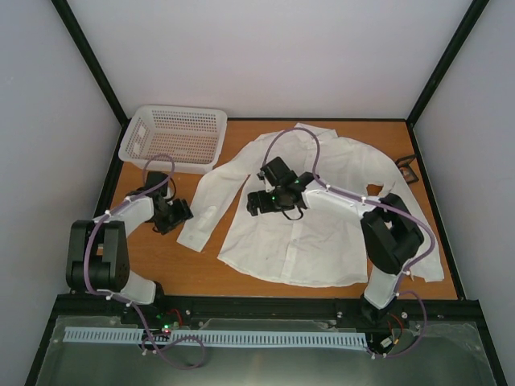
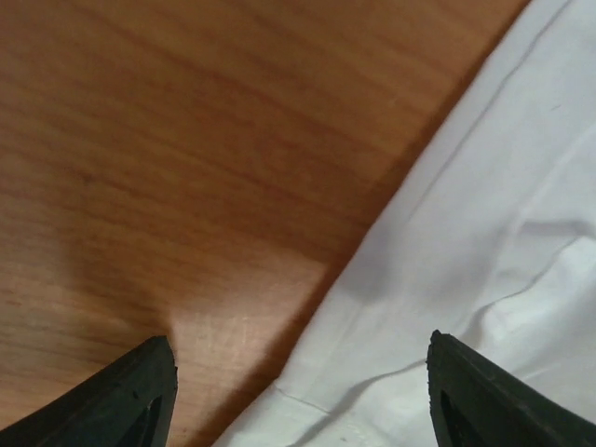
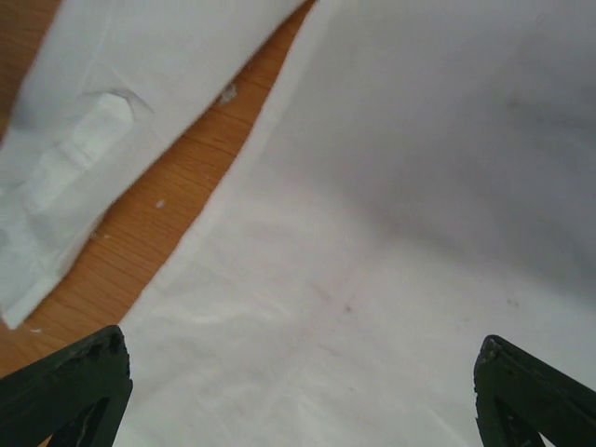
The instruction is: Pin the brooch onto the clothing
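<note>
The clothing, a white shirt (image 1: 322, 237), lies spread flat on the wooden table (image 1: 161, 257). My left gripper (image 1: 183, 212) is low over the cuff end of the shirt's left sleeve. In the left wrist view it (image 2: 298, 396) is open, one finger over bare wood and the other over the white sleeve (image 2: 494, 233). My right gripper (image 1: 256, 203) hovers over the shirt's front, near its left side edge. It (image 3: 303, 396) is open with only plain white cloth (image 3: 419, 186) between its fingers. The brooch is out of view.
A white perforated basket (image 1: 174, 138) stands at the back left. A small black open-frame cube (image 1: 407, 168) sits beside the shirt's right shoulder. In the right wrist view the sleeve cuff (image 3: 65, 186) lies left of a strip of bare wood (image 3: 158, 233).
</note>
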`<action>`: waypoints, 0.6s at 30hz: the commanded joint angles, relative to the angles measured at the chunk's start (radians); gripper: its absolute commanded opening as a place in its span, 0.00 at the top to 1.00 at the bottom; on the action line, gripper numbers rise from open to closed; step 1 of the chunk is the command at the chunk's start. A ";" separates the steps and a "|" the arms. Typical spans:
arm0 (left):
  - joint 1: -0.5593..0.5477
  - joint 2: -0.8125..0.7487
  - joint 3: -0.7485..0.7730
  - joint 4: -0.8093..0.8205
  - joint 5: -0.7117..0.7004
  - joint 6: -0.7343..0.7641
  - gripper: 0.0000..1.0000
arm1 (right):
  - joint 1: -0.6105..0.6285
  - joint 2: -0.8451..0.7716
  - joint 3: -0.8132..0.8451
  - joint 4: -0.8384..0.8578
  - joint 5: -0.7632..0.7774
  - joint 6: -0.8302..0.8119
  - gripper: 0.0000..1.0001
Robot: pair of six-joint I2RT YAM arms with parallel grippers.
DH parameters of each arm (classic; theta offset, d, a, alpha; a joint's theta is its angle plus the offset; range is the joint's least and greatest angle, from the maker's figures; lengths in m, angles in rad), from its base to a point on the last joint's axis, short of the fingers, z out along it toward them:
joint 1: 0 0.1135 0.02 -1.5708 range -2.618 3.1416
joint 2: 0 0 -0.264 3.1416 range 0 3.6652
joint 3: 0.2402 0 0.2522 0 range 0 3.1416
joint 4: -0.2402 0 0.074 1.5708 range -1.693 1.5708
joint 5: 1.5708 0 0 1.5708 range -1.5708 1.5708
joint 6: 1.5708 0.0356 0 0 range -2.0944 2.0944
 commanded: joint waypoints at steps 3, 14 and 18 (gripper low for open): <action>-0.072 0.040 0.003 -0.028 -0.034 0.021 0.27 | 0.013 -0.139 -0.007 0.052 0.062 0.037 0.02; -0.210 0.091 0.052 -0.082 -0.226 -0.001 0.89 | 0.013 -0.210 -0.077 0.091 0.048 0.076 0.03; -0.240 0.010 0.081 -0.065 -0.333 0.042 0.99 | 0.013 -0.235 -0.112 0.122 0.049 0.094 0.02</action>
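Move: The outer edge of the clothing's left sleeve, just above the cuff, lies about 3 cm to the left gripper's right, 1 cm back and 3 cm below; the cuff's middle is some 6 cm back and 4 cm right. The shirt body's left hem corner lies roughly 11 cm back and 13 cm right, the basket about 27 cm ahead. From the right gripper that sleeve edge is about 22 cm left, 7 cm back and 7 cm down. Bring the left gripper about 3 cm right, sinking some 2 cm and easing back slightly, into the sleeve's outer edge above the cuff. Shut the half-spread fingers there to pinch the edge, turning the wrist about 10 degrees clockwise and lifting its left side. Meanwhile raise the empty, open right gripper about 7 cm off the shirt front, then settle back slightly. ##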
